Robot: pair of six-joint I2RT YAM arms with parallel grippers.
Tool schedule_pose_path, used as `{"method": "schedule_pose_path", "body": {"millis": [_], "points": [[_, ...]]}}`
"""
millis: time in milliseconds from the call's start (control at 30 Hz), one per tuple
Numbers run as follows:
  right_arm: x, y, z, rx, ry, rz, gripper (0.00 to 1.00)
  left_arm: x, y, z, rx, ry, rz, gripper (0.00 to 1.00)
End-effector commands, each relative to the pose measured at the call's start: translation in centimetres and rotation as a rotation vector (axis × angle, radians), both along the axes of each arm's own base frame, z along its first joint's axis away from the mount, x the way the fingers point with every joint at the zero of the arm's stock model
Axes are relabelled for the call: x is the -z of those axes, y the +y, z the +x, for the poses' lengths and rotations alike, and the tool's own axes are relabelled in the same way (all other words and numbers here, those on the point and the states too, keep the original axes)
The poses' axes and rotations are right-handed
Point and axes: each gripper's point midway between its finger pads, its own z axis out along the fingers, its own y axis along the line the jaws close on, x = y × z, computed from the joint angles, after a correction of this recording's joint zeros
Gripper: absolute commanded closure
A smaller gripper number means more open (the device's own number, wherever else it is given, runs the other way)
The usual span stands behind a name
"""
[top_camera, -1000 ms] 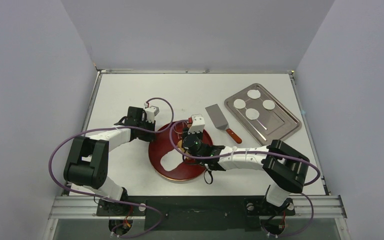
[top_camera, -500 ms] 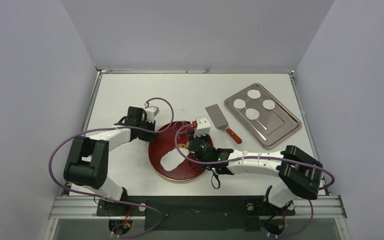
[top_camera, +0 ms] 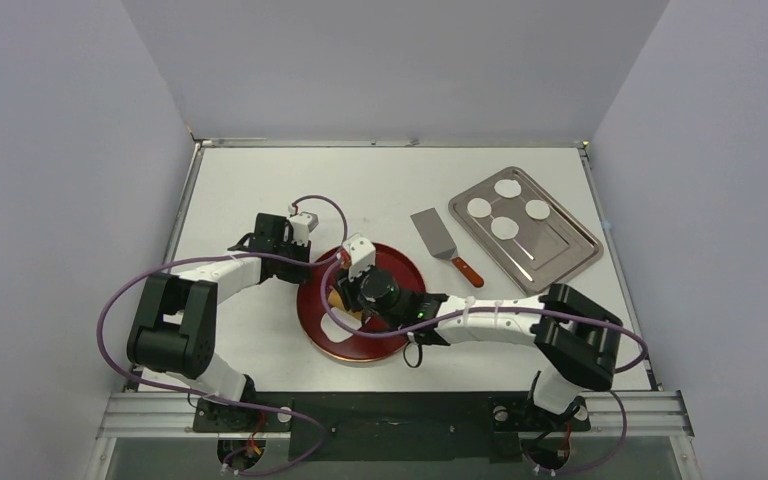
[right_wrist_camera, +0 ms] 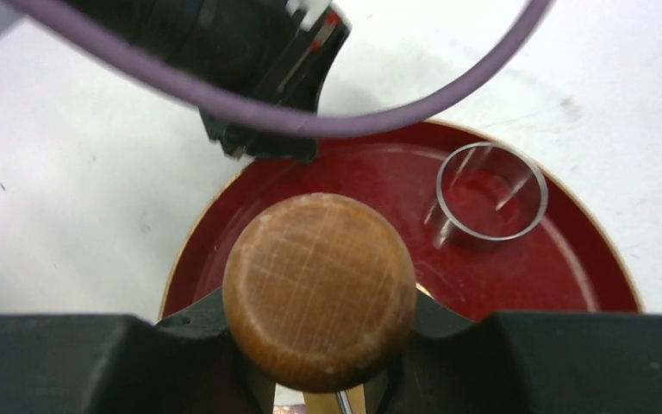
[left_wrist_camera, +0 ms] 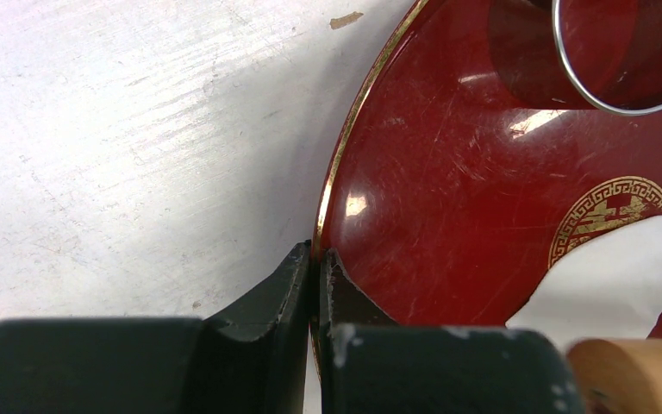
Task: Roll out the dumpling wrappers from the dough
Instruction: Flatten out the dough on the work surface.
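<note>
The dough (left_wrist_camera: 614,278) lies as a thin white sheet on the red plate (left_wrist_camera: 448,172), and the top view shows much of it, left of my right gripper. My left gripper (left_wrist_camera: 317,254) is shut on the plate's left rim (top_camera: 305,270). My right gripper (right_wrist_camera: 319,302) is shut on a wooden rolling pin (right_wrist_camera: 319,285), held low over the left half of the plate (top_camera: 355,355); the pin's end (left_wrist_camera: 629,375) shows beside the dough. Several dumpling wrappers (top_camera: 504,228) lie as round white discs on the metal tray (top_camera: 560,250) at the right.
A metal ring cutter (right_wrist_camera: 491,203) stands on the plate's far side, also seen from the left wrist (left_wrist_camera: 625,52). A spatula (top_camera: 440,240) with a red handle lies between plate and tray. Purple cables loop over both arms.
My right gripper has carried the rolling pin leftward across the plate and now covers only part of the dough in the top view. The left gripper has stayed on the rim.
</note>
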Motion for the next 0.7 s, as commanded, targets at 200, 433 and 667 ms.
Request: {"method": "schedule_pose_path", "body": {"millis": [200, 433, 667], "points": [[6.0, 3.0, -4.4, -0.243, 0.043, -0.052, 1.0, -1.1, 0.7, 1.0, -0.017, -0.062, 0.013, 1.0], [9.4, 2.0, -9.8, -0.385, 0.153, -0.072, 1.0, -1.0, 0.7, 1.0, -0.018, -0.056, 0.013, 1.0], [7.1, 1.9, -11.6, -0.408, 0.148, -0.041, 1.0, -1.0, 0.7, 1.0, -0.02, -0.055, 0.013, 1.0]]}}
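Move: The right gripper holds the rolling pin upright by its handle, the roller lifted over the far part of the dough. The dough's middle lies about level with this hand, some 3 cm to its left and 14 cm below. From the same hand, the red tray's middle is roughly 4 cm ahead and 1 cm right, and the ring cutter about 13 cm ahead and 1 cm right. From the left gripper on the tray rim, the dough is some 8 cm back and 8 cm right. Lower the right gripper about 4.5 cm to bring the raised roller down onto the dough, easing slightly left and back. Then, staying level, draw the roller back across the dough towards the tray's near rim, some 9 cm back in all, turning the wrist about 20 degrees counter-clockwise. Keep the handle gripped and the left gripper pinching the tray rim. ##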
